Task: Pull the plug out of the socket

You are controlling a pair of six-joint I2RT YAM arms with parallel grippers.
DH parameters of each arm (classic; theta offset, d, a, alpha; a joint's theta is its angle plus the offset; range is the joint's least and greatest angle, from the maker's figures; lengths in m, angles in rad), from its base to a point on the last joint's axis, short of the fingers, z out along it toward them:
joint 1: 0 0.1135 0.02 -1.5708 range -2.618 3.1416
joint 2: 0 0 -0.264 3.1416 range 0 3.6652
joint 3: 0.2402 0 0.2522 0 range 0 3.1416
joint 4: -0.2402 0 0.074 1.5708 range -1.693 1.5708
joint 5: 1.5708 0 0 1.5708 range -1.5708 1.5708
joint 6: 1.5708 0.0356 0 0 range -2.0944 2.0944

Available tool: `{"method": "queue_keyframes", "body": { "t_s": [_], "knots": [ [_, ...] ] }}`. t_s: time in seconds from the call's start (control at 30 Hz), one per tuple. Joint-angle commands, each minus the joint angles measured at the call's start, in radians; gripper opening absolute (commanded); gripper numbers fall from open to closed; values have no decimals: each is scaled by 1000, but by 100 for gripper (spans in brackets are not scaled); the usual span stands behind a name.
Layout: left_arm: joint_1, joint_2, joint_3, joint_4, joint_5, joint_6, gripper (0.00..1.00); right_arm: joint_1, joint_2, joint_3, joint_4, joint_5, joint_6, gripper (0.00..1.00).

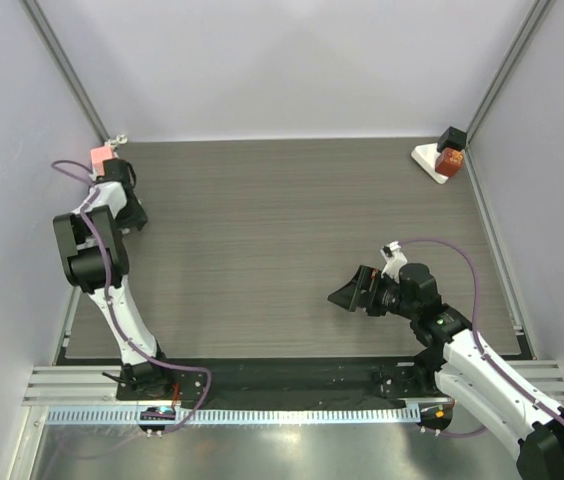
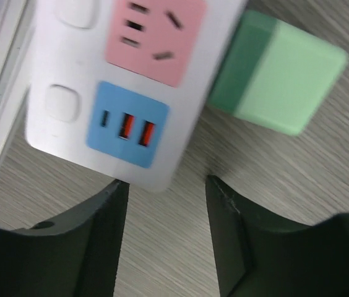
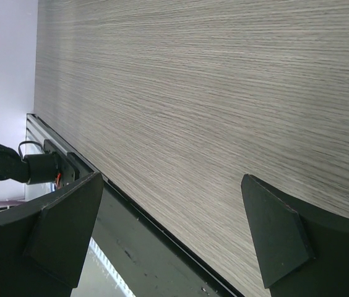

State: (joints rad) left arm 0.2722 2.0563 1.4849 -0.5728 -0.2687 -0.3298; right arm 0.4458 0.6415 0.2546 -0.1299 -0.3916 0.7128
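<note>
In the left wrist view a white socket strip lies on the table, with a pink socket face whose holes are bare and a blue USB panel. A mint-green plug block lies on the wood against the strip's right edge, in none of the strip's holes. My left gripper hangs just short of the strip's near end, open at a moderate gap with only table between its fingers. From above, the left gripper sits at the far left by the white strip. My right gripper hovers wide open.
A white base carrying a red and a black block stands in the back right corner. Enclosure walls and frame posts ring the table. The right wrist view has bare wood and the dark front rail.
</note>
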Motion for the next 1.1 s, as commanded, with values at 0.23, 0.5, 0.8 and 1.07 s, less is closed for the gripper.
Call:
{"method": "queue_keyframes", "body": {
  "t_s": [0.23,0.5,0.8,1.07],
  "knots": [
    [-136,-85,6,18,-4,3,74,1,-55,6,9,2,28,99],
    [-97,-191,8,14,-15,52,100,2,-33,11,9,-9,-1,100],
    [-11,-170,43,-1,46,195,100,2,60,35,85,-58,-24,100],
    [35,-170,20,77,89,273,100,1,41,35,124,-95,-6,100]
  ]
}}
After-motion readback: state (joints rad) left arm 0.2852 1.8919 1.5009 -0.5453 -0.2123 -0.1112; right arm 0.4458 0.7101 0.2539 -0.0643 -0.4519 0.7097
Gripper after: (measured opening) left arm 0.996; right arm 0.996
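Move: The pink plug on the socket's far end is roughly 18 cm ahead of my left hand, 7 cm to its left and about 2 cm higher. The socket's middle lies some 9 cm ahead and 4 cm left, a centimetre lower; the loose green block is about 7 cm ahead, 3 cm right, also slightly lower. From my right hand, the pink plug is about 43 cm ahead, 63 cm left and 5 cm lower. Staying low, I sweep my half-open left hand about 6.5 cm right and a little forward, away from the socket's near end and past the green block on its near side. Then I spread the fingers wide, lift nearly 8 cm and swing back left over the near end, ending turned some 10 degrees clockwise. ##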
